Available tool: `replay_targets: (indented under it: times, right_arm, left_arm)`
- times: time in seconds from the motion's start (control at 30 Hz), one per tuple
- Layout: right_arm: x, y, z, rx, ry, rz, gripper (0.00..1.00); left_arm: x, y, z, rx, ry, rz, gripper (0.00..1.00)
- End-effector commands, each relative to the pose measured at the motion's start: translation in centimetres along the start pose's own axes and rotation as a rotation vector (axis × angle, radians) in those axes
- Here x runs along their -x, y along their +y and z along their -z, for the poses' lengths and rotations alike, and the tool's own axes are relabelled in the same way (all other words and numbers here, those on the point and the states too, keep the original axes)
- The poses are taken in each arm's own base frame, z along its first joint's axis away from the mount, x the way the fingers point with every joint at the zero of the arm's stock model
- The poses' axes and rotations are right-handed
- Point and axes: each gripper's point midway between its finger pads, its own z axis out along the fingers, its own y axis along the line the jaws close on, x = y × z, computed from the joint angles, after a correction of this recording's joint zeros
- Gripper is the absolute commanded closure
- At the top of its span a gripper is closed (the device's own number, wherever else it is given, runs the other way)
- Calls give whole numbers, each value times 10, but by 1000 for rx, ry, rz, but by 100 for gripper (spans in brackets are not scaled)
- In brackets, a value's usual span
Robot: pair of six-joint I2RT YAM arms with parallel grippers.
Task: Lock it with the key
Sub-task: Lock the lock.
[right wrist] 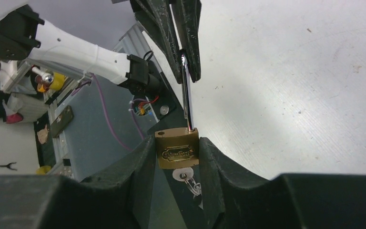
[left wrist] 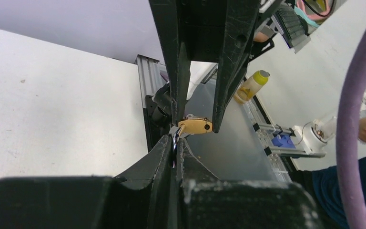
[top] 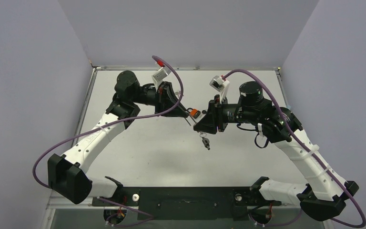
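A brass padlock (right wrist: 177,149) is held in the air over the table's middle. My right gripper (right wrist: 176,143) is shut on its body, one finger on each side. The silver shackle (right wrist: 186,95) stands up out of the body with one leg out of its hole. My left gripper (left wrist: 175,141) is shut on the shackle's top, its fingers (right wrist: 183,38) coming in from above in the right wrist view. A key (right wrist: 182,173) with a small ring sits in the keyhole at the bottom and dangles (top: 205,141). In the top view the padlock (top: 195,113) sits between left gripper (top: 187,110) and right gripper (top: 201,125).
The white table (top: 138,152) has metal rails along its edges (top: 86,109) and grey walls on three sides. Purple cables (top: 176,76) loop over both arms. A yellow bottle (left wrist: 250,86) stands off the table beyond the rail.
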Motion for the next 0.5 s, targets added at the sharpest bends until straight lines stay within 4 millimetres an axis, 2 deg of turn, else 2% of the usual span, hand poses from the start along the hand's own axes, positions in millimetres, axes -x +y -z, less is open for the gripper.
replay_targets:
  times: [0.0,0.03,0.07,0.13,0.2,0.23,0.27,0.3,0.33,0.37,0.4,0.47]
  right_arm:
    - [25,-22,6,-151,-110,72,65]
    - [30,-24,10,-172,-137,90,58]
    - [35,-33,10,-218,-172,97,46]
    - [50,-44,18,-268,-265,114,34]
    - [69,-47,31,-265,-391,107,30]
    - [66,-52,29,-250,-402,91,29]
    - [88,-49,42,-233,-511,90,29]
    - [87,-49,41,-195,-524,86,29]
    - [105,-41,53,-163,-615,106,29]
    - [106,-38,54,-134,-633,121,30]
    - [118,-27,62,-101,-691,159,31]
    - [128,-12,67,-53,-732,217,33]
  left_arm:
    - [31,0,-4,83,-69,-56,100]
    - [38,6,-4,122,-99,-48,100]
    - [43,6,-4,140,-119,-33,100]
    - [55,7,-2,184,-178,-21,100]
    - [70,1,0,213,-237,-18,100]
    - [77,1,2,234,-268,-12,100]
    - [85,-7,3,239,-288,-25,100]
    - [93,-8,5,260,-319,-23,100]
    - [101,-16,6,266,-338,-32,100]
    - [108,-19,9,286,-370,-35,100]
    - [117,-22,11,306,-399,-37,100]
    - [130,-31,14,321,-446,-46,100]
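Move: At the right hand's fingertips sits the brass padlock's body, about 1 cm to its left and level with it, still gripped. From this hand the hanging key toy is roughly 3 cm back, 2 cm right and 6 cm below; the orange padlock lies on the table about 24 cm ahead, straight in line sideways, some 33 cm down. The left hand already pinches the shackle; from it the brass body is about 4 cm back, 4 cm right and 1 cm below. Opening its fingers wide, the right hand lets go of the brass body and travels about 9 cm forward, drifting right and lastly up, its fingertips swinging clockwise and upward. The left hand keeps its pinch on the shackle and carries the padlock about 5 cm forward and 5 cm up, turning some 20 degrees counter-clockwise. ##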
